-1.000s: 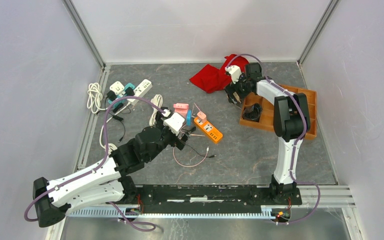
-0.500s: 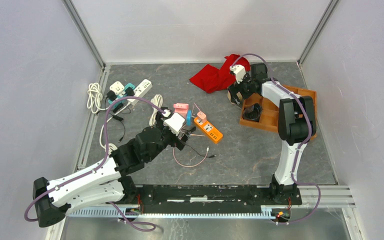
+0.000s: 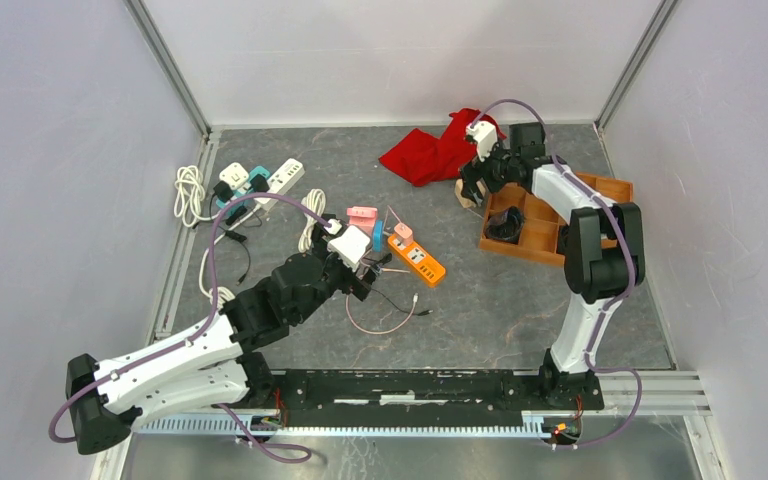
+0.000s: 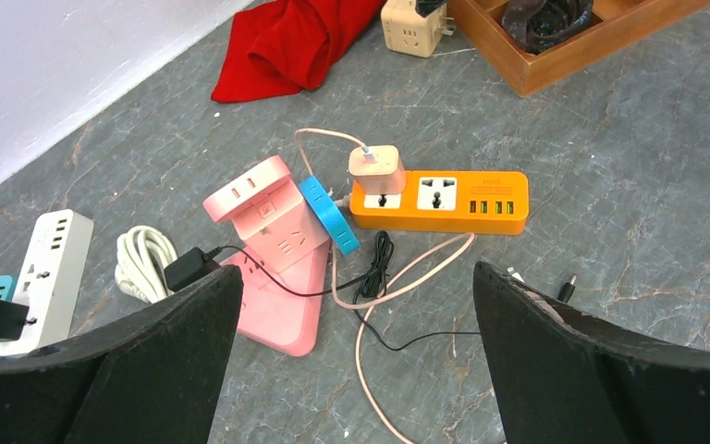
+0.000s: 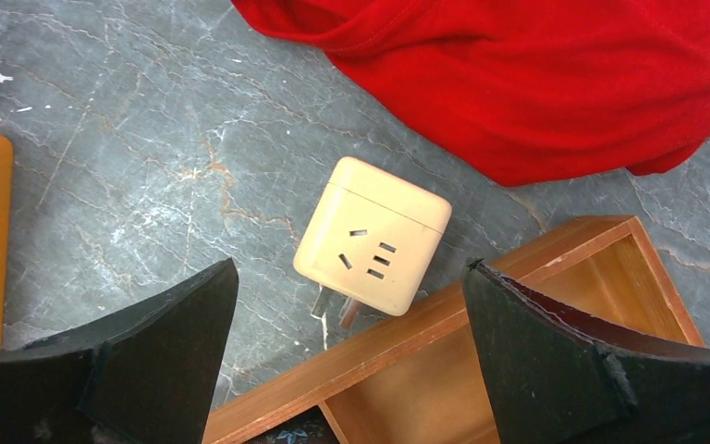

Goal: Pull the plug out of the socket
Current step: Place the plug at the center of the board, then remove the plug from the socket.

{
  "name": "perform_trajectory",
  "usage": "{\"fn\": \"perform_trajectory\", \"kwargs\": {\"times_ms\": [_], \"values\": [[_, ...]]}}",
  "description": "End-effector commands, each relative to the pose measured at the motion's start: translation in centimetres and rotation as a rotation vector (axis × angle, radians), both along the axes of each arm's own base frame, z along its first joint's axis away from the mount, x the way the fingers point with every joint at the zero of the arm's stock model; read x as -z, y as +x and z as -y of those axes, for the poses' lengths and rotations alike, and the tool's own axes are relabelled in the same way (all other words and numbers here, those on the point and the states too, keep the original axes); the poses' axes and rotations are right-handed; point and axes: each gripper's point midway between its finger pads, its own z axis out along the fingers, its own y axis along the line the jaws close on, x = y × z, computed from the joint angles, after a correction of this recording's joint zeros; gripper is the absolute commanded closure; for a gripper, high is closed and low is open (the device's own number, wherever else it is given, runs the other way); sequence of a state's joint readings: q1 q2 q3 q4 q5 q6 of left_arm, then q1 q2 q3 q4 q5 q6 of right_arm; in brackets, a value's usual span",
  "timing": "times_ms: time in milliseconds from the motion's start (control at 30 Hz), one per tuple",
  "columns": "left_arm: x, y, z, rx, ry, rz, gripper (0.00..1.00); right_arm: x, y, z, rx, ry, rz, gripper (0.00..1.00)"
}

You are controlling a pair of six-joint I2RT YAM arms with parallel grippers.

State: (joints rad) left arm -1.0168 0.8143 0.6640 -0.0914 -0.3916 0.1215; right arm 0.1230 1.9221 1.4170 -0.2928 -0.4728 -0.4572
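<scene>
The plug point(image 4: 376, 169), a pale pink charger with a pink cable, sits in the left end of the orange socket strip point(image 4: 462, 202); in the top view the plug point(image 3: 403, 232) and strip point(image 3: 420, 260) lie mid-table. My left gripper point(image 4: 356, 276) hovers open just short of them, over loose cables, and holds nothing; from above the left gripper point(image 3: 367, 264) is just left of the strip. At the back, my right gripper point(image 5: 349, 268) is open above a cream cube adapter point(image 5: 374, 236), with the right gripper point(image 3: 472, 186) next to the wooden tray point(image 3: 608, 190).
A red cloth point(image 3: 428, 155) lies behind the right gripper. Pink socket blocks point(image 4: 273, 217) and a blue strip point(image 4: 328, 215) crowd the orange strip's left end. A white strip point(image 3: 282, 177) and a coiled white cable point(image 3: 190, 190) are far left. The tray's rim point(image 5: 444, 319) runs under the right jaws.
The right arm's elbow has swung to the right and its wrist has shifted slightly right and back near the tray. The left arm has not moved.
</scene>
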Motion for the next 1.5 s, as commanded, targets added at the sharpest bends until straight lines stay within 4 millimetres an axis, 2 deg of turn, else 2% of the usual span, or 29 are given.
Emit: {"fn": "perform_trajectory", "kwargs": {"times_ms": [0,367,600,767,1133,1267,1467], "values": [[-0.9,0.5,0.1,-0.001,0.001,0.055,0.0,-3.2,-0.1,-0.7,-0.029,0.056,0.077,0.02],[-0.9,0.6,-0.1,-0.005,0.003,0.065,0.0,-5.6,-1.5,-2.2,-0.088,0.151,0.103,0.02],[-0.8,0.7,-0.2,-0.009,0.007,0.068,0.0,-8.9,-3.4,-3.3,-0.136,0.226,0.163,0.02],[-0.6,0.7,-0.1,-0.007,0.011,0.066,0.0,-9.9,-5.7,-3.8,-0.174,0.264,0.18,0.02],[0.5,0.7,0.1,-0.003,0.031,0.055,0.0,-7.5,-13.5,-4.8,-0.296,0.208,0.123,0.02],[0.6,0.8,0.5,0.005,0.008,0.067,0.0,-7.6,-13.9,-4.0,-0.314,0.142,0.203,0.02],[1.3,1.0,0.7,0.012,0.029,0.061,0.01,-6.4,-14.5,-4.0,-0.339,0.129,0.191,0.02]]}}
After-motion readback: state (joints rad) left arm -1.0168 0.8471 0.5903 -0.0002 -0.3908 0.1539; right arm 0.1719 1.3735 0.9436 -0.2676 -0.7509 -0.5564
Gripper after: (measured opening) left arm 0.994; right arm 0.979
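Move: From the right hand, the orange socket lies about 18 cm back, 13 cm left and 8 cm down; the peach charger standing on it is some 13 cm back and 18 cm left. The released tan plug sits 2 cm ahead and 6 cm below, with the wooden tray's middle roughly 5 cm back and 21 cm right. For the left hand, that socket is around 7 cm ahead, 11 cm right and 21 cm down. Draw the open right gripper away from the tan plug: ease it up and slightly back and left, then sweep it back towards the orange socket, about 15 cm in all with some 4 cm of left. Let it climb 8 cm, then sink 2 cm, turning roughly 20 degrees counter-clockwise. Lower the open left gripper about 2.5 cm, mostly towards the end. ##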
